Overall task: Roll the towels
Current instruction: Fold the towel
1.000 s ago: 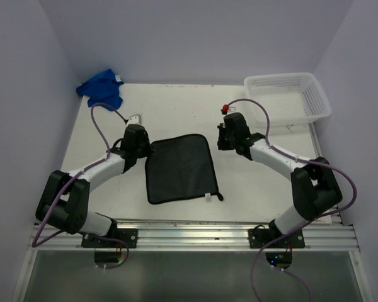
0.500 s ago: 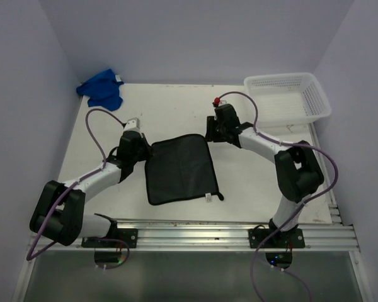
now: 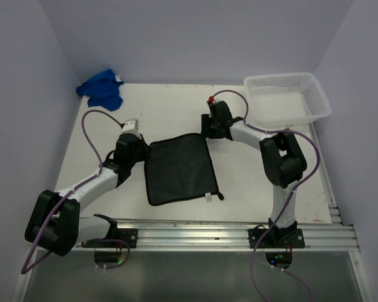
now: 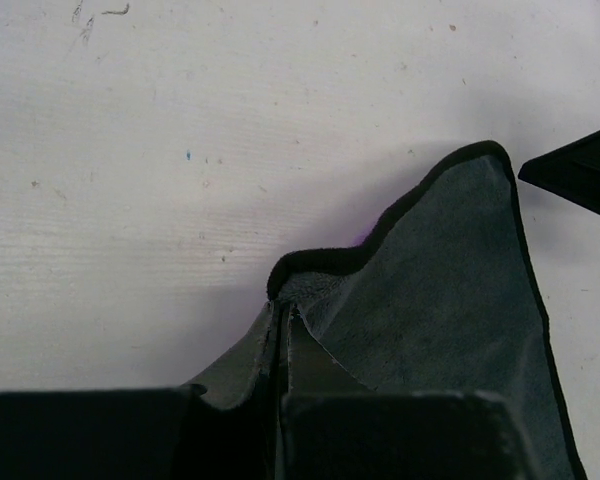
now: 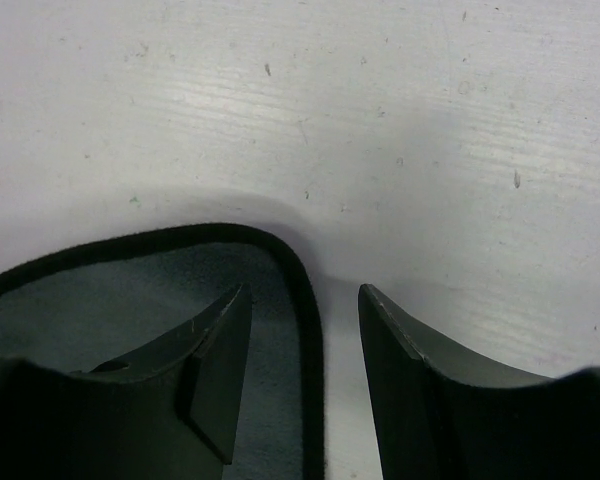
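Note:
The dark towel (image 3: 179,170) lies spread flat in the middle of the table. My left gripper (image 3: 146,148) is at its far left corner and shut on it. In the left wrist view the left gripper (image 4: 283,318) pinches a raised fold of the dark towel (image 4: 450,300). My right gripper (image 3: 205,131) hovers at the far right corner, open. In the right wrist view the right gripper (image 5: 303,292) has one finger over the dark towel (image 5: 100,300) and the other over bare table, with the hem between them. The blue towel (image 3: 101,89) is bunched in the far left corner.
A white mesh basket (image 3: 315,94) stands at the back right of the white table (image 3: 170,107). Purple walls close in the left, back and right sides. A metal rail (image 3: 189,234) runs along the near edge by the arm bases.
My right gripper has moved left and farther back to the dark towel's far right corner and has opened. My left gripper has shifted slightly along the far left corner, still shut.

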Action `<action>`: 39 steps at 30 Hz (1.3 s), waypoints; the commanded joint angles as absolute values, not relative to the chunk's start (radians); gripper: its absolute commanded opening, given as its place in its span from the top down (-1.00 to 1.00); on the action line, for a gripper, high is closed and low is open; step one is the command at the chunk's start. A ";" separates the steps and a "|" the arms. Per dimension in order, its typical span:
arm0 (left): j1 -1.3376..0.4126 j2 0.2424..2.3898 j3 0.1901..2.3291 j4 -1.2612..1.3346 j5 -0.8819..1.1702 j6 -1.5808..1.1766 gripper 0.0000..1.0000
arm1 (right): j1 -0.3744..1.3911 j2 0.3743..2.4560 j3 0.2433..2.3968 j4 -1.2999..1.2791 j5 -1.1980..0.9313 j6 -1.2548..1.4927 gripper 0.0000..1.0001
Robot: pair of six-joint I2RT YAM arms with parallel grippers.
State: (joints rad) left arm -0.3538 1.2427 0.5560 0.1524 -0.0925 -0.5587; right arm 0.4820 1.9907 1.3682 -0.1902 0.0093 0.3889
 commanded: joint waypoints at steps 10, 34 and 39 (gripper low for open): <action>-0.351 1.255 0.575 0.184 -0.101 -0.512 1.00 | 0.477 2.094 1.447 -0.164 -0.061 0.354 -0.01; -0.351 1.350 0.634 0.172 -0.104 -0.535 1.00 | 0.503 2.137 1.443 -0.210 -0.021 0.325 0.99; -0.351 1.355 0.640 0.166 -0.106 -0.537 1.00 | 0.505 2.106 1.447 -0.224 -0.006 0.322 1.00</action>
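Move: The corner of the dark towel I'm after is the far right one, about 2 cm left of my open right fingers, 1 cm ahead and 3 cm down. The far left corner, held by my left hand, stands some 19 cm left of my right hand and 10 cm back; the white tag is about 23 cm back, the basket 28 cm right and 16 cm ahead. From my left hand the target corner is about 10 cm ahead, 17 cm right, 7 cm below. I drop my right hand about 3 cm, most of it straight away, then ease it some 2 cm left and a little forward onto the towel's far right corner, turning slightly counter-clockwise, and shut the fingers fully to pinch the hemmed edge. My left hand keeps its pinch on the far left corner and lowers it about 2 cm. ##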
